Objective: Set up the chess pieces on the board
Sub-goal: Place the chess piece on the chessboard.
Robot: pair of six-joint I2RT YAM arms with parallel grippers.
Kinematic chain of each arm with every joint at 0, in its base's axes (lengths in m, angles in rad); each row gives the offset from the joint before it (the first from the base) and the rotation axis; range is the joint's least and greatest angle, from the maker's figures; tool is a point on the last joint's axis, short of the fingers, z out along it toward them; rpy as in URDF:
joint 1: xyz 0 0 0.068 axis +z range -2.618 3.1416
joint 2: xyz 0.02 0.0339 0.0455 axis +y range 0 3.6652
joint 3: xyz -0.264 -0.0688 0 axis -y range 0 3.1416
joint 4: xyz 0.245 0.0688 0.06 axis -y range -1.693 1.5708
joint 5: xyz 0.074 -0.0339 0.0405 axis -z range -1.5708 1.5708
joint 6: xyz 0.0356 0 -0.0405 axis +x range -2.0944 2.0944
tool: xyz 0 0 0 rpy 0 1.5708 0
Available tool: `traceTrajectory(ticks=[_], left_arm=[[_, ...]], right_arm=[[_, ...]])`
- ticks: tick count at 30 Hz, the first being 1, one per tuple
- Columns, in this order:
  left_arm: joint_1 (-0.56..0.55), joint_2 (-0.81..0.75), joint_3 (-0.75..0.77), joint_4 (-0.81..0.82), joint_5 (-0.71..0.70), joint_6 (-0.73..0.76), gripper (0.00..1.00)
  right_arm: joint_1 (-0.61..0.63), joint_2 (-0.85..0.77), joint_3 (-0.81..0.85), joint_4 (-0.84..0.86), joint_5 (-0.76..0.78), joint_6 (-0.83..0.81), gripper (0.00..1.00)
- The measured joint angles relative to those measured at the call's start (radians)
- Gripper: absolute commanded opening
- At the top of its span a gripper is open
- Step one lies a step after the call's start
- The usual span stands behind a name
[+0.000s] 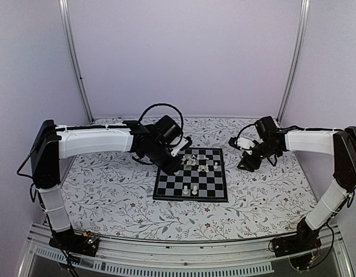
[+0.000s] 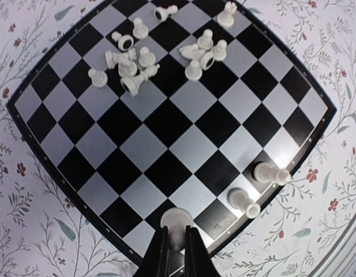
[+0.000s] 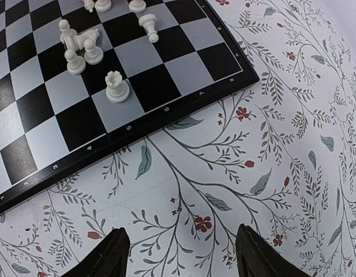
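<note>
The black and pale checked board (image 1: pixel 166 187) lies mid-table. My left gripper (image 2: pixel 176 229) is shut on a small white chess piece (image 2: pixel 176 218), held just over the board (image 2: pixel 166 127) at its edge row. Two white pieces (image 2: pixel 244 202) (image 2: pixel 270 173) stand along that same edge. Several more chess pieces (image 2: pixel 131 69) lie jumbled, some tipped over, at the far part of the board. From above, the left gripper (image 1: pixel 173 166) is over the board's left side. My right gripper (image 3: pixel 183 248) hangs open and empty over the floral table, beside the board (image 3: pixel 39 133).
A white rook (image 3: pixel 116 88) stands upright near the board's right edge. The floral table surface (image 1: pixel 108 202) surrounds the board. The right gripper (image 1: pixel 245 163) sits right of the board. Enclosure walls and metal posts (image 1: pixel 79 75) ring the table.
</note>
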Motion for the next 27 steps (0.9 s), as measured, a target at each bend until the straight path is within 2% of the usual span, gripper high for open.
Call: traceTrajectory(ticks=[9,27], left_arm=[[-0.032,-0.019,-0.135,-0.002,0.014,-0.038,0.08],[-0.072,0.021,-0.137,0.015,0.064,-0.045,0.09]], right_arm=[[0.013,0.014,0.0,-0.002,0.0,0.0,0.66],[0.013,0.016,0.0,-0.003,0.001,0.0,0.66]])
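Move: The chess piece already pinched in the left hand is going to the free near-edge square, about 6 cm back of that hand, level sideways, 9 cm below. Two placed pieces stand in the same row, some 4 and 7 cm to the square's right. The loose heap lies roughly 11 cm ahead of the hand and 5 right, the loose pair 7 ahead and 10 right. From the right hand, the square is about 12 cm back, 28 left and 5 down. The chess piece, kept pinched in the left hand, is carried back and down together towards the free near-edge square, bowing a couple of centimetres left and returning. The descent pauses while the hand eases on back to line up beside the two placed pieces, then it sinks again, some 5.5 cm back and as much down in all. The fingers tilt nearly 10 degrees closer to plumb and stay shut. ##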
